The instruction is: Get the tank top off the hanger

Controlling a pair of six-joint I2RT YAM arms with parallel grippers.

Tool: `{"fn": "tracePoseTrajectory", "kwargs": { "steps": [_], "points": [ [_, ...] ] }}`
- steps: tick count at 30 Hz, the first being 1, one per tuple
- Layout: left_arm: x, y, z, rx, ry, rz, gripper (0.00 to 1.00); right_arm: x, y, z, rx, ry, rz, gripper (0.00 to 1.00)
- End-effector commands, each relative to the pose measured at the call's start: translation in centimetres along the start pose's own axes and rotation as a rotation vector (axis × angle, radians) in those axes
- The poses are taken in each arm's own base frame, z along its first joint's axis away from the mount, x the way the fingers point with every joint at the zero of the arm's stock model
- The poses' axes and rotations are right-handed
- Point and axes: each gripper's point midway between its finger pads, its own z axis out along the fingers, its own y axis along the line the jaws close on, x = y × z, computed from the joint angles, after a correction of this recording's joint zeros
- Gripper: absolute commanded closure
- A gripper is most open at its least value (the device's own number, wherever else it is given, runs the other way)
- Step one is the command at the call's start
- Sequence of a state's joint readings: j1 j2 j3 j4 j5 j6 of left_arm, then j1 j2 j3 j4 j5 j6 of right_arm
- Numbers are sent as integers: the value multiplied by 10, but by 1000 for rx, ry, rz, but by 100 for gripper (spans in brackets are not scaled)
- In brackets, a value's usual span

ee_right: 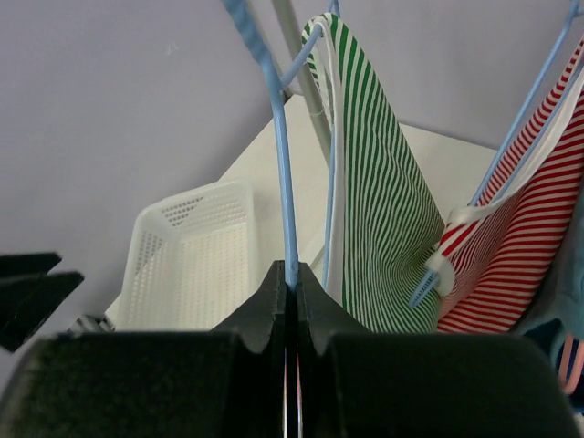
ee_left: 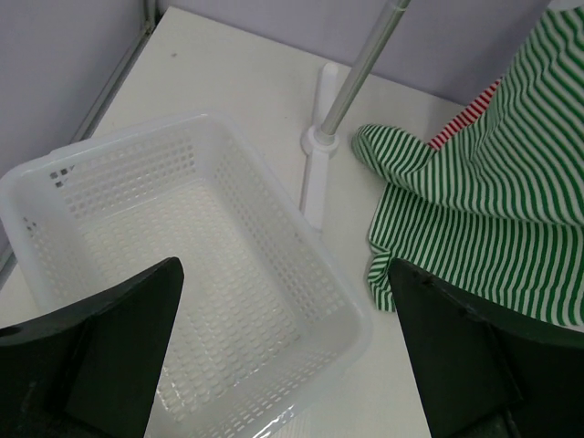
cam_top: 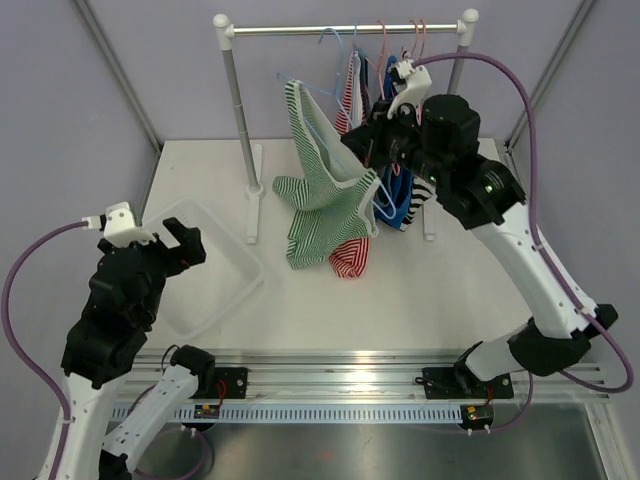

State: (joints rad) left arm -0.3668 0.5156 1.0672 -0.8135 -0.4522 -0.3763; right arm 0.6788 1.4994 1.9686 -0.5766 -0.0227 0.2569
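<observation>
The green-and-white striped tank top point(cam_top: 322, 195) hangs on a thin light-blue hanger point(cam_top: 312, 110) in front of the rack, its hem sagging onto the table. My right gripper point(cam_top: 366, 150) is shut on the hanger's wire. In the right wrist view the blue hanger point(ee_right: 279, 155) runs up out of the closed gripper point(ee_right: 293, 278), and the tank top point(ee_right: 383, 210) drapes just to its right. My left gripper point(cam_top: 176, 246) stands open above the white basket, apart from the garment. In the left wrist view the tank top point(ee_left: 493, 182) lies past the gripper point(ee_left: 285, 274).
A white perforated basket point(cam_top: 236, 272) sits at the left point(ee_left: 119, 146) point(ee_right: 192, 246). The rack's rail point(cam_top: 340, 30) and left post point(cam_top: 240, 130) stand at the back. A red-striped garment point(cam_top: 350, 258) point(ee_right: 511, 246) and a blue-striped one point(cam_top: 400, 205) hang beside the tank top.
</observation>
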Motion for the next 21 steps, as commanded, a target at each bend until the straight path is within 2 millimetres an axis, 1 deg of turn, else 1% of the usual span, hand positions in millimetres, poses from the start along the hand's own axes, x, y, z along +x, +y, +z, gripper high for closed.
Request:
{"fn": "tracePoseTrajectory", "kwargs": {
  "steps": [1, 2, 3, 4, 5, 6, 7, 8, 9, 10, 11, 12, 13, 14, 15, 16, 17, 18, 19, 20, 21],
  "points": [
    [-34, -42, -1, 172, -29, 8, 1, -30, 37, -65, -163, -95, 9, 100],
    [-45, -55, 2, 213, -32, 11, 1, -25, 37, -74, -169, -83, 14, 100],
    [-48, -70, 0, 284, -18, 11, 1, -24, 39, -91, -178, -85, 25, 100],
    [-52, -81, 0, 326, -11, 10, 1, -21, 41, -100, -191, -75, 30, 100],
    [-62, -93, -2, 377, -28, -5, 1, -13, 40, -108, -186, -46, 37, 100],
    [-68, -111, -4, 457, -15, -10, 1, -12, 41, -121, -194, -42, 46, 100],
    [-80, -122, -6, 502, -47, -26, 1, -3, 40, -128, -191, -7, 52, 100],
    [-84, -137, -11, 580, -45, -43, 1, 0, 39, -134, -185, 1, 59, 100],
    [-82, -159, -16, 695, -13, -48, 1, 4, 38, -145, -182, 5, 67, 100],
    [-85, -170, -21, 751, -11, -69, 1, 9, 36, -149, -178, 17, 72, 100],
    [-97, -184, -25, 815, -40, -114, 1, 18, 33, -160, -168, 31, 72, 100],
    [-96, -196, -27, 855, -31, -123, 1, 23, 30, -164, -158, 39, 70, 100],
    [-101, -203, -27, 860, -50, -136, 1, 29, 26, -168, -142, 52, 70, 100],
    [-102, -208, -26, 855, -56, -130, 1, 35, 22, -178, -129, 48, 72, 100],
    [-100, -219, -30, 858, -59, -128, 1, 39, 18, -181, -112, 49, 80, 100],
    [-100, -229, -27, 855, -54, -114, 1, 40, 14, -185, -91, 41, 85, 100],
    [-98, -237, -29, 866, -57, -83, 1, 46, 11, -192, -83, 40, 97, 100],
    [-93, -247, -28, 836, -56, -71, 1, 48, 9, -195, -76, 37, 103, 100],
    [-96, -251, -29, 817, -64, -56, 1, 50, 7, -198, -65, 35, 108, 100],
    [-83, -262, -20, 786, -53, 1, 1, 53, 5, -203, -58, 36, 114, 100],
    [-78, -268, -22, 757, -59, 24, 1, 55, 3, -205, -49, 38, 119, 100]
  ]
}}
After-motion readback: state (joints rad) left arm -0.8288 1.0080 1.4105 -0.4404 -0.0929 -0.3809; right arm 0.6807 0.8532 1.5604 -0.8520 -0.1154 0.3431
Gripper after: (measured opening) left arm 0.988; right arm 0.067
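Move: The right hand, fingers shut on the blue hanger, has the green-striped tank top's middle about 7 cm ahead, 6 cm to its left and 12 cm lower. The red-striped top hangs some 20 cm ahead, 2 cm left and 14 cm below that hand; the blue tops lie roughly 18 cm ahead, 8 cm right and 12 cm below. From the open left hand, the green-striped top is about 18 cm ahead, 27 cm right and 3 cm higher. Keeping its pinch on the near end of the already unhooked hanger, the right hand draws it back some 17 cm and about 11 cm to the right, away from the rail, rising slightly and then sinking. Meanwhile the empty left hand, still wide open, sweeps about 23 cm right towards the top's free shoulder, climbing steadily and swinging its fingers some 45 degrees clockwise. ##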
